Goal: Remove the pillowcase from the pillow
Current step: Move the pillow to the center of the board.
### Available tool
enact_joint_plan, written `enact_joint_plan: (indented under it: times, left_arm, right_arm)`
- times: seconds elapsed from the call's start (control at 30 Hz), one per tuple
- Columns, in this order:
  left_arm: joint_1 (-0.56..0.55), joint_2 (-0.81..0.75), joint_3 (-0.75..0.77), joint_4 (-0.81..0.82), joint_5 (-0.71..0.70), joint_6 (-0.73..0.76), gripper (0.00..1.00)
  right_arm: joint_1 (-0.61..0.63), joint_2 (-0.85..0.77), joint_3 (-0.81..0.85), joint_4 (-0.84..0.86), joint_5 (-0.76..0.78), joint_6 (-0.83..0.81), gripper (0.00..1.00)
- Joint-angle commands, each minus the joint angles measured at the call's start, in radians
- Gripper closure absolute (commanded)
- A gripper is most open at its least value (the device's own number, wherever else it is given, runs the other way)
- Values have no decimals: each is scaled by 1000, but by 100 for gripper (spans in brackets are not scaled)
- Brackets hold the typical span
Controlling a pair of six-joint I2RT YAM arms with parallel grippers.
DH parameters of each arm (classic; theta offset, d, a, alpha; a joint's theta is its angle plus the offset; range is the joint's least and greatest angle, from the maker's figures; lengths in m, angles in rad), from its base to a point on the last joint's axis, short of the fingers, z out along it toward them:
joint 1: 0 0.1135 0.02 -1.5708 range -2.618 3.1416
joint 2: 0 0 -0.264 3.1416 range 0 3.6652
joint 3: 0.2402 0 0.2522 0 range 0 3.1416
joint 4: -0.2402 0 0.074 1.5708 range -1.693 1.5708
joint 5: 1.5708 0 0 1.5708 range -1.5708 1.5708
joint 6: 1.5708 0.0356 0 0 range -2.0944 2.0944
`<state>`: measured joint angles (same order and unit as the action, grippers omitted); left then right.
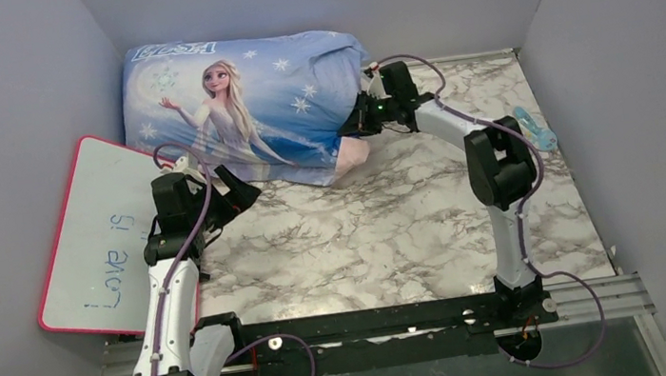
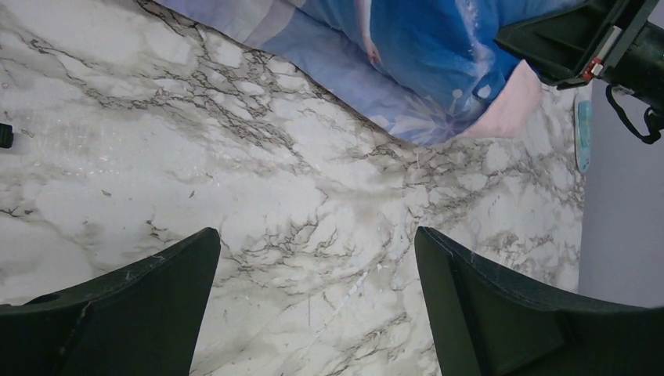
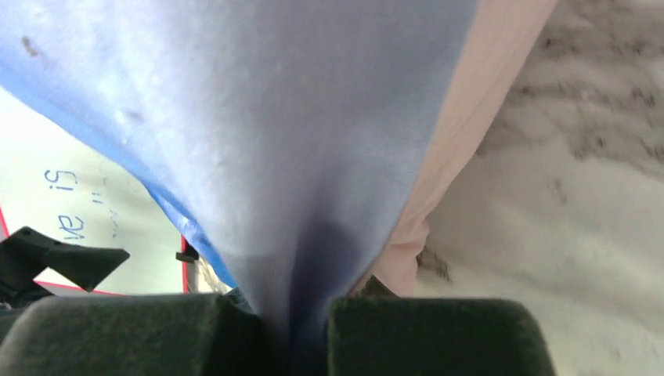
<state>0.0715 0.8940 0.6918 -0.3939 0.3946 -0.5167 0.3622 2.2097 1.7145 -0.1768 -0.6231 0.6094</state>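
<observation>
The blue pillowcase (image 1: 242,103) with the blonde princess lies at the back of the marble table, plump over the pillow, which is hidden inside it. A pale pink corner (image 1: 351,154) shows at its near right end. My right gripper (image 1: 361,115) is at the case's right end, shut on a fold of blue fabric (image 3: 313,196) pinched between its fingers. My left gripper (image 1: 236,192) is open and empty, just in front of the case's near edge; in the left wrist view (image 2: 317,298) only marble lies between its fingers, with the case (image 2: 407,63) beyond.
A pink-edged whiteboard (image 1: 96,238) with blue writing lies at the left, partly under the left arm. A small pale blue object (image 1: 535,128) lies near the right wall. Grey walls enclose the table (image 1: 393,238) on three sides.
</observation>
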Motion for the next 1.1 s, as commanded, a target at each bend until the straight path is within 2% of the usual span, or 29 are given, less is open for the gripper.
enact_joint_plan:
  times: [0.0, 0.2, 0.4, 0.6, 0.73, 0.83, 0.9, 0.97, 1.07]
  left_arm:
    - [-7, -4, 26, 22, 68, 24, 3]
    - [-13, 1, 16, 23, 102, 35, 4]
    - [-22, 23, 16, 44, 119, 40, 3]
    - [-52, 58, 56, 60, 146, 31, 4]
    - [-69, 61, 40, 108, 145, -5, 3]
    - [-109, 75, 35, 157, 148, -37, 3]
    - [-147, 96, 42, 183, 131, -45, 3]
    - [-188, 121, 54, 198, 110, -49, 3]
    - [-236, 154, 72, 211, 91, -56, 3]
  right_arm:
    - [-49, -167, -168, 22, 140, -7, 100]
    - [-131, -337, -381, 22, 161, -17, 100]
    - [-162, -573, -620, 10, 326, -49, 100]
    - [-163, -856, -850, -48, 404, -72, 100]
    - [-163, -1060, -1036, -92, 338, -20, 100]
    - [-163, -1221, -1168, -108, 192, 8, 99]
    - [-161, -1339, -1233, -103, 57, 13, 93]
    - [-161, -1436, -1218, -179, 23, -9, 81]
    - [-161, -1513, -1064, -355, 210, -71, 45]
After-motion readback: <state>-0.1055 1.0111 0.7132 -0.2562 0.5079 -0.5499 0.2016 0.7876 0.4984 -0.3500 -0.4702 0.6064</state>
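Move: The pillow's middle lies about 23 cm to the left of my right hand and 8 cm farther out, some 3 cm lower; that hand already grips its case near the right end. The board's centre, where the pillow belongs, is roughly 12 cm back and 3 cm right of my right hand, about 10 cm below. From my left hand the pillow's middle is about 20 cm ahead and level sideways, 10 cm below; the whiteboard's middle sits some 28 cm left and 6 cm back. Keeping the pillowcase pinched, my right hand hauls the pillow's right end off to the right and back towards my base, then almost straight back, about 30 cm in all, turning some 20 degrees clockwise on the way; right at the end its fingers start to open. My open left hand slides about 7 cm right alongside the near edge, turning 15 degrees clockwise. ##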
